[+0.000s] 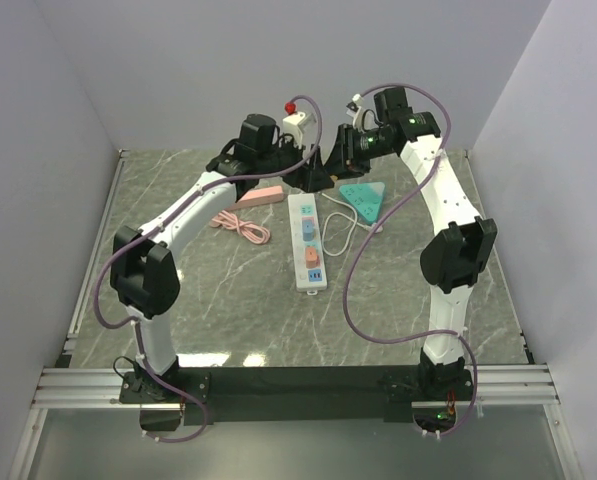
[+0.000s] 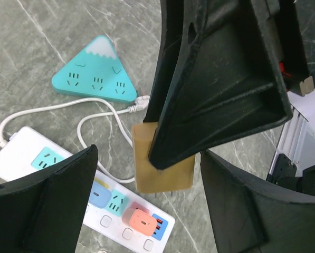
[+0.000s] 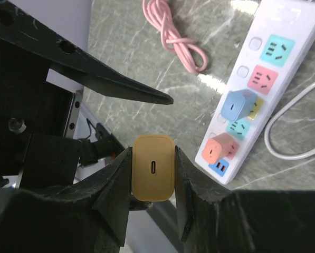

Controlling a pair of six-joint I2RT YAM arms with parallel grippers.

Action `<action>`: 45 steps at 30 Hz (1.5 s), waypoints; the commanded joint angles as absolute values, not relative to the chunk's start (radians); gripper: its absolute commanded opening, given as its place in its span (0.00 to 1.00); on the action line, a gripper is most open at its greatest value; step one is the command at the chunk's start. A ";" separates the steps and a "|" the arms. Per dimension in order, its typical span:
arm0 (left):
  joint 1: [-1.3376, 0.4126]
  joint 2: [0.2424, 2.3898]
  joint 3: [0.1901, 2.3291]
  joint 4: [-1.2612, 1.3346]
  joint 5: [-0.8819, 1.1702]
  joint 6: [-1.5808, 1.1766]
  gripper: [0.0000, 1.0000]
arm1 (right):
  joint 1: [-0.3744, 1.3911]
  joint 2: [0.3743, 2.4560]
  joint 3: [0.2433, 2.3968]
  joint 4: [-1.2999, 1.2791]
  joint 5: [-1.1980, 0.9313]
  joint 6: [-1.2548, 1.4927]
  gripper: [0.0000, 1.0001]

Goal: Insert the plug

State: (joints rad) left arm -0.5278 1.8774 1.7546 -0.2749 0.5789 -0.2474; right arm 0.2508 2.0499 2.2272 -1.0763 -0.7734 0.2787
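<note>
A mustard-yellow plug (image 3: 153, 168) is clamped between the fingers of my right gripper (image 3: 153, 169), its USB port facing the wrist camera. In the left wrist view the plug (image 2: 170, 176) hangs in the air with its prongs pointing down, past the end of the white power strip (image 2: 20, 155). My left gripper (image 2: 148, 158) stands open with one finger (image 2: 46, 205) on each side of the plug, apart from it. From above, both grippers (image 1: 318, 170) meet high over the far end of the power strip (image 1: 300, 205).
A blue adapter (image 3: 235, 105) and a salmon adapter (image 3: 215, 149) sit in the strip. A teal triangular socket block (image 1: 363, 198) lies right of it, and a coiled pink cable (image 1: 240, 225) and a pink block (image 1: 258, 196) lie left. White walls close three sides.
</note>
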 commanded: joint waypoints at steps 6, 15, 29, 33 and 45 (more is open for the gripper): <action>-0.545 1.875 1.795 -0.255 0.626 -0.227 0.75 | 0.265 2.008 2.214 -1.051 -0.845 0.304 0.00; -0.561 1.852 1.749 -0.281 0.630 -0.207 0.77 | 0.264 2.011 2.224 -1.060 -0.854 0.310 0.00; -0.574 1.829 1.721 -0.308 0.611 -0.120 0.01 | 0.256 2.000 2.224 -1.101 -0.861 0.282 0.00; -0.575 1.813 1.715 -0.334 0.629 -0.051 0.01 | 0.252 1.988 2.235 -1.164 -0.856 0.250 0.20; -0.581 1.732 1.651 -0.368 0.650 0.048 0.01 | 0.176 1.871 2.059 -1.157 -0.933 0.247 0.64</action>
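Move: Pinched by one end in the right fingertips, the yellow plug sits about 1 cm left of and 1 cm below the right hand, level with it fore and aft. From the left hand it is 1 cm back, 2 cm right and 1 cm lower. Also counted from the left hand, some 26 cm down, the white power strip's middle is 3 cm back and 4 cm left, and the teal triangle outlet 11 cm ahead and 11 cm right. Easing back, down and a little right around the yellow plug, the left hand closes its open fingers and pinches it. The right fingers then open and let go, that hand backing off some 4 cm towards its base and 3 cm to its right. The left keeps its hold, going on back and down, about 5 cm in all, wrist turning some 10 degrees clockwise. ##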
